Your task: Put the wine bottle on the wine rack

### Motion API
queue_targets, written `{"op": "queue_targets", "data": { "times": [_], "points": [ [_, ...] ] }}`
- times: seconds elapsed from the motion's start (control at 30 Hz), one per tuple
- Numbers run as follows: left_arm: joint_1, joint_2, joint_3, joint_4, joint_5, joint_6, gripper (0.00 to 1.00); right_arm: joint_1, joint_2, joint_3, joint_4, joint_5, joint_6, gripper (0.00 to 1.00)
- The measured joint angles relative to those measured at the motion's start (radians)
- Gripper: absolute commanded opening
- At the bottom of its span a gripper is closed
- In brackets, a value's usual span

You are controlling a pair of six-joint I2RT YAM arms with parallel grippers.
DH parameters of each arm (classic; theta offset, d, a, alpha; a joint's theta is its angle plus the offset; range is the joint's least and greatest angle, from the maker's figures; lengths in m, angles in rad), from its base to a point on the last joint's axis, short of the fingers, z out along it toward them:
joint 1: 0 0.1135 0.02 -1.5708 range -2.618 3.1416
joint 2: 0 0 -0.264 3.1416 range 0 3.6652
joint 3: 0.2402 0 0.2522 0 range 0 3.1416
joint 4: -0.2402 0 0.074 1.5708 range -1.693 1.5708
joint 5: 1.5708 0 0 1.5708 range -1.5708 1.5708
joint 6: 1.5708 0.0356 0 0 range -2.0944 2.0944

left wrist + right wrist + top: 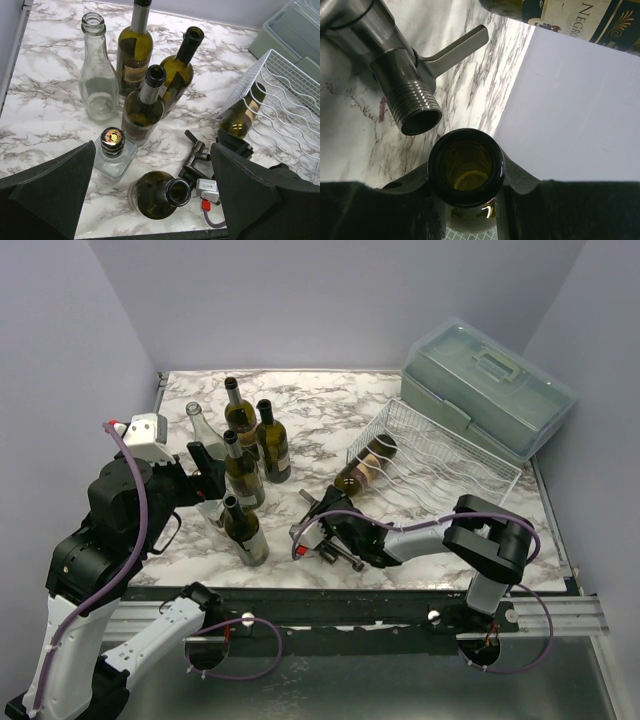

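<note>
A dark green wine bottle point(365, 465) lies on its side at the left end of the white wire wine rack point(445, 455), its neck sticking out toward the front. My right gripper point(343, 502) is shut on that neck. In the right wrist view the bottle's open mouth point(466, 167) faces the camera between the black fingers point(380, 210), with rack mesh point(470, 234) below. The left wrist view shows the same bottle point(244, 116) in the rack point(292, 90). My left gripper point(152, 200) is open, hovering above a standing green bottle point(160, 195).
Several more bottles stand at the left: green ones point(243, 472) point(272, 440) point(240, 410), a clear one point(200, 430), and a small square capped one point(114, 150). A metal tap fitting point(195, 155) lies beside the right gripper. A translucent lidded box point(490, 385) sits behind the rack.
</note>
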Motion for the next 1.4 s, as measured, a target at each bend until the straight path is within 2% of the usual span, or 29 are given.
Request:
{"op": "queue_targets", "data": {
  "times": [0.6, 0.67, 0.73, 1.03, 1.2, 1.27, 1.37, 1.4],
  "points": [
    [0.000, 0.000, 0.000, 0.000, 0.000, 0.000, 0.99, -0.076, 0.084, 0.002, 0.132, 0.013, -0.059, 0.01],
    [0.000, 0.000, 0.000, 0.000, 0.000, 0.000, 0.99, -0.089, 0.085, 0.003, 0.132, 0.012, -0.055, 0.09],
    [0.000, 0.000, 0.000, 0.000, 0.000, -0.001, 0.99, -0.102, 0.086, 0.004, 0.132, 0.012, -0.047, 0.22],
    [0.000, -0.005, 0.008, 0.000, 0.000, -0.002, 0.99, -0.131, 0.089, 0.005, 0.126, -0.016, -0.008, 0.41],
    [0.000, -0.005, 0.008, 0.000, 0.000, -0.007, 0.99, -0.139, 0.094, 0.004, 0.119, -0.027, 0.016, 0.56],
    [0.000, -0.006, 0.008, 0.000, 0.000, -0.008, 0.99, -0.143, 0.093, 0.000, 0.114, -0.037, 0.030, 0.67],
    [0.000, -0.006, 0.008, 0.000, 0.000, -0.011, 0.99, -0.144, 0.075, -0.017, 0.082, -0.060, 0.066, 0.99],
    [0.000, -0.006, 0.008, 0.000, 0.000, -0.011, 0.99, -0.144, 0.063, -0.023, 0.064, -0.068, 0.078, 1.00]
  ]
}}
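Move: The wine bottle is already held by the neck in the right hand, base pointing out into the rack. The rack's left end, where it is going, centres about 12 cm ahead and 12 cm to the right, a couple of centimetres lower. The metal tap lies some 9 cm back, level sideways, about 5 cm below; the nearest dark standing bottle on the far side is 6 cm ahead, 11 cm left. From the left hand, that rack end is roughly 22 cm ahead, 33 cm right and 30 cm below. The bottle, base first, is pushed by its neck about 5 cm deeper into the left end of the rack, the right hand going forward and then forward and right while turning slightly clockwise. There the hand stops, opens its fingers wide to let go of the neck, sinks about 2 cm and just starts to draw back. ##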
